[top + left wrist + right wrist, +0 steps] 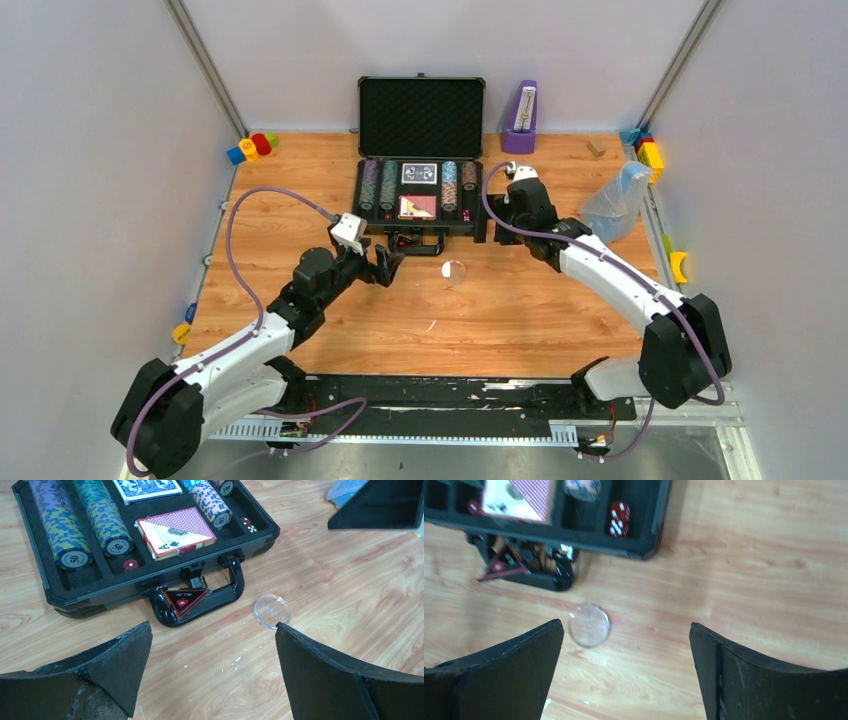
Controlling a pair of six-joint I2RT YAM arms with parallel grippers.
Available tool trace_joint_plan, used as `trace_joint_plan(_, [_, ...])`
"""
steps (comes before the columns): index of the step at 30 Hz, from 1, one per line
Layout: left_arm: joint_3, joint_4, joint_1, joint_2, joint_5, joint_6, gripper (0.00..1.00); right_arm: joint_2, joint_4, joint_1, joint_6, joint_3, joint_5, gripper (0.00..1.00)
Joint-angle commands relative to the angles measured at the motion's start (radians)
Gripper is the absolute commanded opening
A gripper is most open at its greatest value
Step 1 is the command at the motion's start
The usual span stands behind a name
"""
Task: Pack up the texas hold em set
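The black briefcase (358, 200) lies open at the back middle, its foam-lined lid (420, 115) upright. Inside lie rows of poker chips (106, 522), a blue deck (146, 489), a red deck (176, 531) and red dice (618, 519). A triangular red-and-black "ALL IN" marker (185, 599) rests inside the handle (235, 582). A clear round disc (454, 269) lies on the wood in front of the case. My left gripper (212, 640) hovers open near the handle, with the disc by its right finger. My right gripper (626, 635) hangs open off the case's front right corner, holding nothing.
A purple metronome (521, 118) stands right of the lid. A clear plastic bag (618, 200) lies at the right, close behind my right arm. Coloured blocks sit in the back left corner (250, 147) and back right corner (648, 150). Grey walls enclose the table.
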Motion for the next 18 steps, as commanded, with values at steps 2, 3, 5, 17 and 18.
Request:
trace_joint_plan(2, [0.007,0.037,0.002,-0.003,-0.032,0.039,1.0,-0.025,-0.052,0.002,0.033,-0.045,0.003,1.0])
trace_joint_plan(3, [0.005,0.035,0.002,-0.005,-0.032,0.041,1.0,-0.016,-0.05,0.002,0.033,-0.043,-0.003,1.0])
trace_joint_plan(5, [0.007,0.022,0.002,-0.018,-0.059,0.048,1.0,0.008,-0.05,0.003,0.031,-0.035,-0.015,1.0])
trace_joint_plan(17, [0.047,-0.193,0.036,-0.099,-0.476,-0.121,1.0,0.075,0.0,0.003,0.049,0.023,-0.004,1.0])
trace_joint_plan(18, [0.049,-0.21,0.055,-0.097,-0.468,-0.137,1.0,0.089,0.005,0.002,0.055,0.025,-0.031,1.0])
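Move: Under the right hand, about 14 cm below, 5 cm to its left and 1 cm back, lies the clear disc on the table. The black-and-red triangle on the case handle sits some 6 cm ahead and 16 cm left of that hand, 12 below; the red dice in the case's front-right slot are about 11 cm ahead and 2 cm left. From the left hand the disc is roughly 5 cm ahead, 13 cm right and 15 cm below, the triangle 12 cm ahead and 3 cm right. Sinking about 4 cm and drawing back some 2 cm, the empty right hand comes down towards the clear disc beside the case, tipping its fingers a little further downward and then nearly settling. The left hand, slow at first, swings some 6 cm left with a little forward, away from the disc, turning about 20 degrees counter-clockwise. Both grippers stay wide open, touching nothing. ##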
